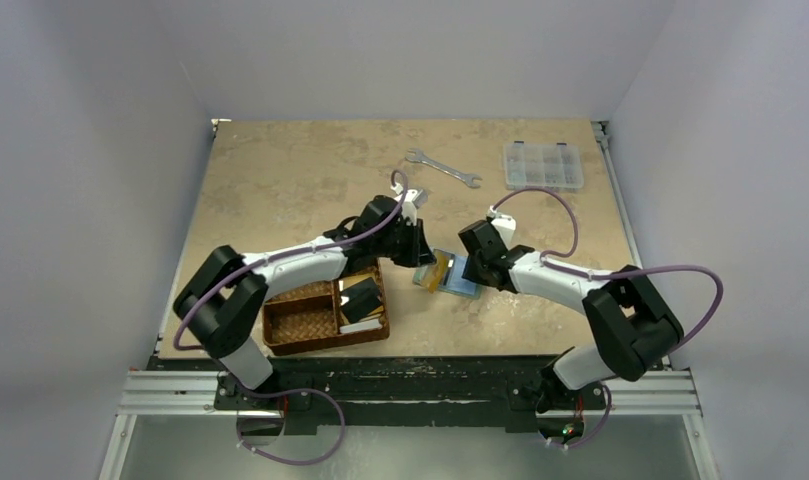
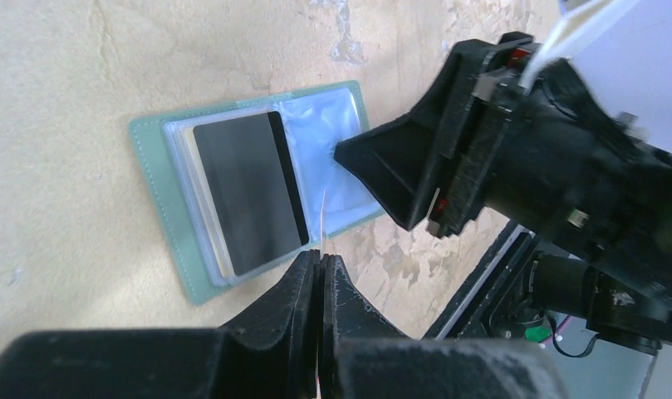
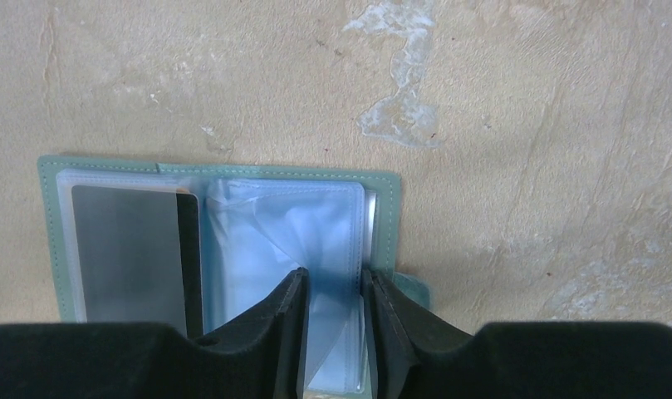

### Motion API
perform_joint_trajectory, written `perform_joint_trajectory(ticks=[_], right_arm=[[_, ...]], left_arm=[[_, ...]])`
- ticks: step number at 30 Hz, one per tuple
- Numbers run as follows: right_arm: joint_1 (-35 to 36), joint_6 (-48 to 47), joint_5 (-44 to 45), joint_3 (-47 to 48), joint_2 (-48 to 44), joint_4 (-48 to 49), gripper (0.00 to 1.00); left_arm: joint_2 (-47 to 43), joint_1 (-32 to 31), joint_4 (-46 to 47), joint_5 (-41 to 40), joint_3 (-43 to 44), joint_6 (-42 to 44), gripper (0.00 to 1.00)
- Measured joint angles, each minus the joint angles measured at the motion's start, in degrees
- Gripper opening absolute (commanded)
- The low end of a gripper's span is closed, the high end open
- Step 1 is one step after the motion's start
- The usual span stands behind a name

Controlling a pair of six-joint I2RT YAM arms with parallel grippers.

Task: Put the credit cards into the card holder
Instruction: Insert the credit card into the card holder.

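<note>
The grey-green card holder [image 1: 452,282] lies open on the table between my grippers. A black card [image 2: 245,191] sits in its left pocket, with a yellowish card edge [image 2: 209,220] under it. My left gripper [image 2: 322,256] is shut on a thin gold-yellow card [image 2: 326,218], seen edge-on, just above the holder's near edge. In the top view the left gripper [image 1: 420,250] is at the holder's left side. My right gripper [image 3: 332,278] rests on the blue-grey right pocket [image 3: 316,224], jaws a little apart around a loose sleeve. The black card also shows in the right wrist view [image 3: 125,249].
A brown woven basket [image 1: 300,322] with black and white flat items [image 1: 361,298] stands at the near left, under the left arm. A wrench [image 1: 442,167] and a clear compartment box [image 1: 543,165] lie at the back. The right gripper [image 2: 399,166] is close in front of my left fingers.
</note>
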Motion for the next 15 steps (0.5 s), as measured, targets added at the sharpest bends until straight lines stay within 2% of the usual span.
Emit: perform_joint_trajectory(ticks=[7,11,15], right_arm=[[0.0,-1.3,-1.3,-1.5,-1.2,2.7,0.53],[0.0,-1.5,-2.4,-2.4,-1.9,4.3,0.57],[0.0,-1.5,-2.8,-2.7,-2.3,4.9,0.56]], left_arm=[[8.7,0.0,0.8,2.7,3.7,0.0,0.00],[11.5,0.0,-0.7,3.0,7.1,0.4,0.00],[13.6,0.0,-2.0,3.0,9.7,1.2,0.00]])
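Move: The left hand still holds the gold card. The middle of the open card holder is about 3 cm to this hand's right, 1 cm ahead and 10 cm below. The holder's blue pocket lies some 6 cm right, level with the hand; the black card is about 2 cm ahead with no sideways offset. The basket's middle is roughly 20 cm left and 5 cm back. From the right hand, the holder's middle is some 4 cm left and 1 cm below. The right fingertips, already on the blue pocket, ease their pinch and spread, one staying at its outer edge while the hand shifts about 1 cm left. Meanwhile the left hand keeps the gold card gripped and sinks some 4 cm, going about 3 cm right and 2 cm forward towards the blue pocket, fingers tilting some 5 degrees steeper; the descent slows midway. ##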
